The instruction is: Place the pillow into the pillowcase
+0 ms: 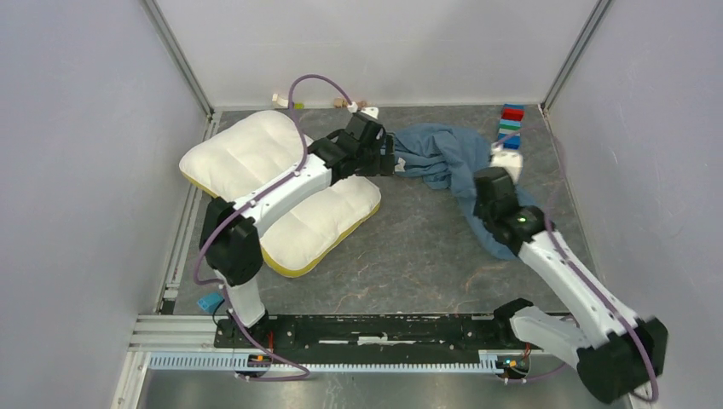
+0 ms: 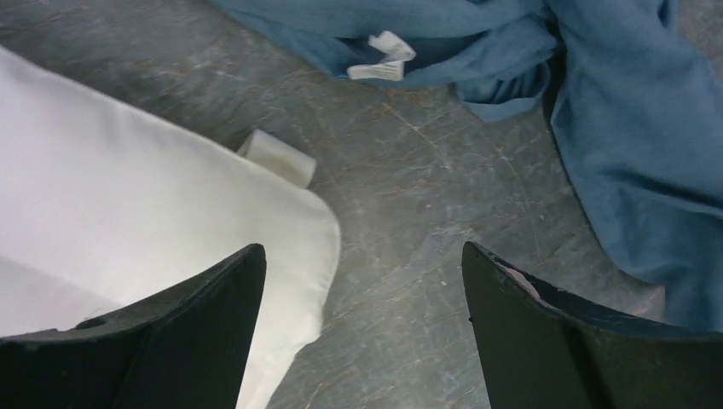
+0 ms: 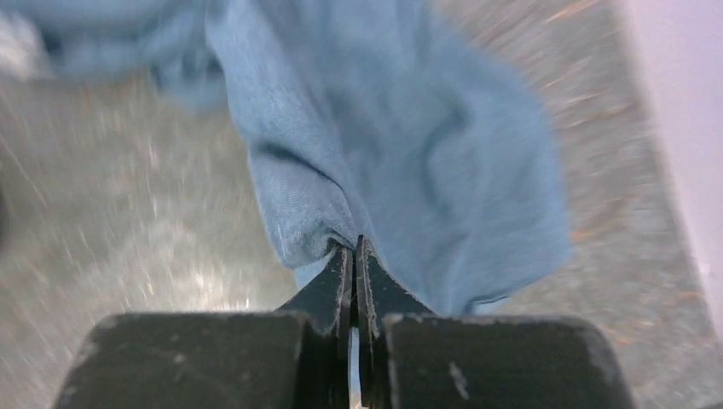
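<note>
The cream-white pillow [image 1: 256, 162] with a yellow band lies at the left of the table, and its corner [image 2: 128, 204] fills the left of the left wrist view. The dusty-blue pillowcase [image 1: 443, 158] lies crumpled at the back right, with white tags [image 2: 379, 58] on its near edge. My left gripper [image 1: 385, 155] hangs open above bare table between the pillow's corner and the pillowcase [image 2: 631, 128], touching neither. My right gripper [image 3: 354, 249] is shut on a fold of the pillowcase [image 3: 384, 128] at its near right end; in the top view the wrist hides the fingertips.
A stack of coloured blocks [image 1: 511, 123] stands at the back right corner. Small bits [image 1: 345, 103] lie along the back wall. A white tag sticks out near the pillow's corner. Grey walls close in the table on three sides; a blue piece [image 1: 210, 302] lies near the left base.
</note>
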Controlling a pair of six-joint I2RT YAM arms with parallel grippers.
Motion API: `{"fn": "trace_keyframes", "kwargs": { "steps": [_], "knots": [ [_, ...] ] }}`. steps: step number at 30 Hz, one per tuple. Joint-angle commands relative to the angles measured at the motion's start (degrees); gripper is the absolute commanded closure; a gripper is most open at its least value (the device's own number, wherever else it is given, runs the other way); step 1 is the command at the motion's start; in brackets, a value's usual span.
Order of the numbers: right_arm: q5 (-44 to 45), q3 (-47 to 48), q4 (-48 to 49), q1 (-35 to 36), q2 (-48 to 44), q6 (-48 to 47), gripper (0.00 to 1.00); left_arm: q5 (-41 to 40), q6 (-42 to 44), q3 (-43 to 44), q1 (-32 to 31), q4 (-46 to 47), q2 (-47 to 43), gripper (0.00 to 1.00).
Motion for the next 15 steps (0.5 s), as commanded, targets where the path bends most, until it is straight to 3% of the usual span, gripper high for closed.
{"fn": "trace_keyframes", "kwargs": {
  "steps": [1,6,15],
  "knots": [
    [11.9,11.4,-12.4,-7.2,-10.1,-0.5,1.00,0.7,2.4,5.9,-4.0,1.3,4.2,0.10],
    [15.3,20.8,-15.8,-10.3,-10.6,-2.6,1.00,-0.4,3.9,10.9,-7.7,2.0,11.7,0.12],
    [16.2,38.6,-16.4,-11.4,-2.1,-6.0,1.00,-4.5,2.6,22.7,-8.4,3.7,26.3,0.10]
  ]
}}
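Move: The crumpled fold of the pillowcase lies about 15 cm to the right of the open left hand, 2 cm ahead and some 17 cm below; its white tag is 6 cm ahead and 6 cm right, the pillow's nearest corner 3 cm back. The right hand already pinches the pillowcase. Its goal is open air 10 cm right and 20 cm up, with the fold 14 cm left and 13 cm ahead, the block stack 23 cm ahead and 3 cm right. Hoisting the pinched pillowcase about 20 cm, the right hand also carries it some 10 cm to the right, fast at first and then slowing, tipping its fingers up and swinging clockwise about 20 degrees each. Meanwhile the left hand, fingers still wide open, travels 11 cm right towards the crumpled fold, sinking ever faster by about 7 cm and turning slightly clockwise. ##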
